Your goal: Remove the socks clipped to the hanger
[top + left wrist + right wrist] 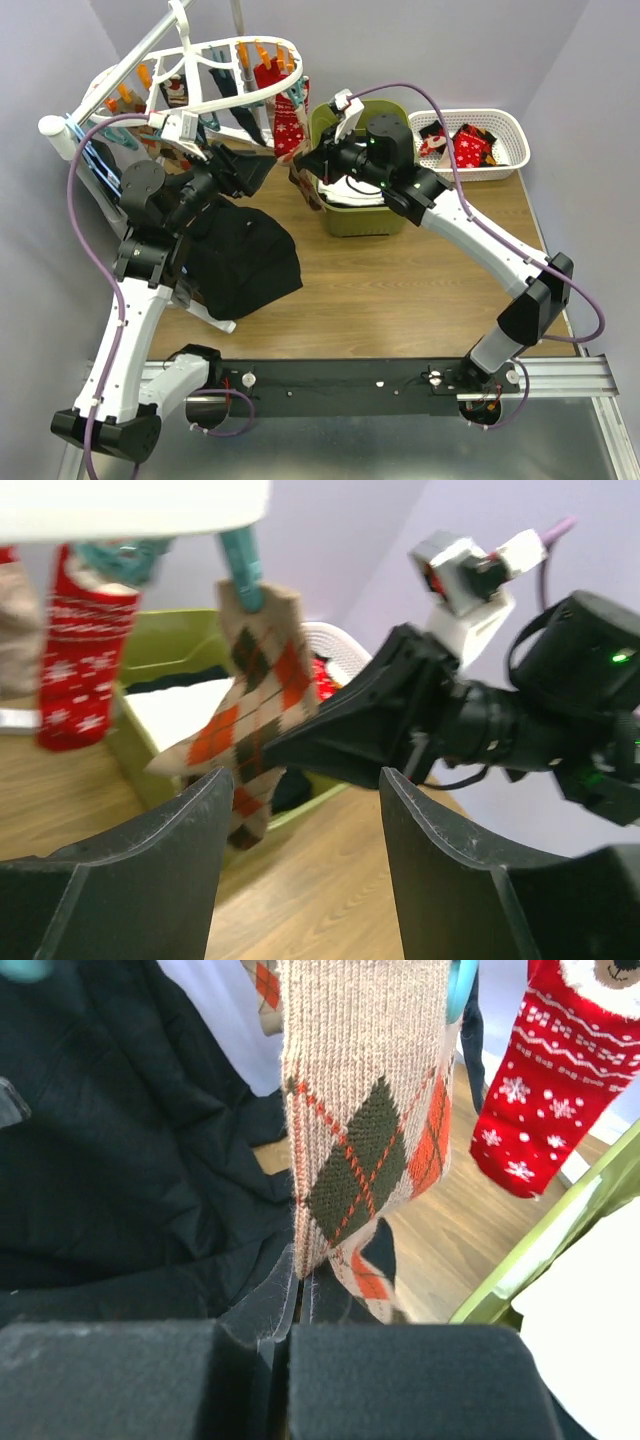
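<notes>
The white hanger [215,75] stands at the back left, with orange and teal clips along its frame. A beige sock with orange and dark argyle diamonds [265,685] hangs from a teal clip [243,565]. My right gripper [305,1285] is shut on that sock's lower edge and reaches in from the right. My left gripper [305,815] is open just left of it, with the argyle sock in view between its fingers. A red snowflake sock [85,650] hangs further left, clipped to the frame [130,505]. Other socks [285,110] dangle from the hanger.
A green bin [395,222] holding a folded white cloth sits behind the right gripper. A white mesh basket [510,125] with socks in it stands at the back right. A large black garment [240,255] lies under the hanger on the left.
</notes>
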`<move>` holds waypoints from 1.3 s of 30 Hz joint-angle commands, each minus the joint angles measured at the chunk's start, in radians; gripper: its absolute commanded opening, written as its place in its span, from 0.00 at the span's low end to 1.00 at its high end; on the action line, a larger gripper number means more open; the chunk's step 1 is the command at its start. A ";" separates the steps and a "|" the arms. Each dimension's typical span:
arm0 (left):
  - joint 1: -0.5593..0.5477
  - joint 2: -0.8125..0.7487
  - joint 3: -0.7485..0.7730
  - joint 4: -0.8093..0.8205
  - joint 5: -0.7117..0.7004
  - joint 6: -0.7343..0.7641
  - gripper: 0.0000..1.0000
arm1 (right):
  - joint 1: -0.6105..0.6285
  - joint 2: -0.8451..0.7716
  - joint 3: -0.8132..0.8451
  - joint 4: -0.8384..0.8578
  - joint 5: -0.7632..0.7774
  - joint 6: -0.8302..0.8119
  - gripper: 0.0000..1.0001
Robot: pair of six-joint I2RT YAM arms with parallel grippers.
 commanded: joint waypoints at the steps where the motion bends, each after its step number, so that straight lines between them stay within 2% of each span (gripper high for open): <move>1: -0.118 0.071 0.104 0.028 0.008 -0.048 0.68 | 0.027 -0.055 -0.034 -0.053 0.019 -0.007 0.01; 4: -0.241 0.134 0.193 -0.032 -0.150 -0.045 0.68 | 0.039 -0.075 -0.049 -0.054 0.038 -0.002 0.01; 5: -0.264 0.144 0.207 -0.046 -0.268 -0.052 0.68 | 0.041 -0.078 -0.051 -0.056 0.043 -0.001 0.01; 7: -0.318 0.154 0.242 -0.075 -0.385 -0.074 0.68 | 0.050 -0.088 -0.054 -0.063 0.063 -0.002 0.01; 8: -0.329 0.156 0.255 -0.090 -0.519 -0.087 0.68 | 0.053 -0.092 -0.057 -0.069 0.069 -0.002 0.01; 11: -0.355 0.160 0.272 -0.106 -0.682 -0.144 0.69 | 0.064 -0.104 -0.065 -0.071 0.098 -0.011 0.01; 14: -0.364 0.203 0.316 -0.148 -0.779 -0.180 0.69 | 0.073 -0.102 -0.065 -0.077 0.118 -0.016 0.01; 19: -0.387 0.306 0.406 -0.191 -0.843 -0.174 0.69 | 0.098 -0.102 -0.065 -0.080 0.167 -0.036 0.01; 22: -0.415 0.355 0.442 -0.213 -0.928 -0.173 0.69 | 0.113 -0.101 -0.060 -0.088 0.207 -0.054 0.01; 33: -0.470 0.438 0.488 -0.208 -1.143 -0.190 0.69 | 0.141 -0.110 -0.071 -0.103 0.308 -0.094 0.01; 39: -0.485 0.502 0.542 -0.193 -1.191 -0.137 0.68 | 0.159 -0.121 -0.077 -0.111 0.344 -0.111 0.01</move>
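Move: The teal clip with the argyle sock hanging from it is about 12 cm ahead of the left hand, 6 cm to its right and 4 cm higher. The red Christmas sock hangs some 18 cm ahead of that hand and 3 cm to its right, about level with it. The green bin stands roughly 20 cm ahead, 20 cm right and 33 cm below. From the right hand, already holding the argyle sock's lower end, the teal clip is about 3 cm ahead, 1 cm left and 12 cm up. Swinging right about 7 cm and rising first, the open left hand then reaches forward some 10 cm towards the teal clip, sinking most of the way back down and turning counter-clockwise until its fingers point nearly straight ahead. The right hand keeps its pinch on the argyle sock's lower end, draws back about 3 cm, then stays there, turning slightly clockwise. ##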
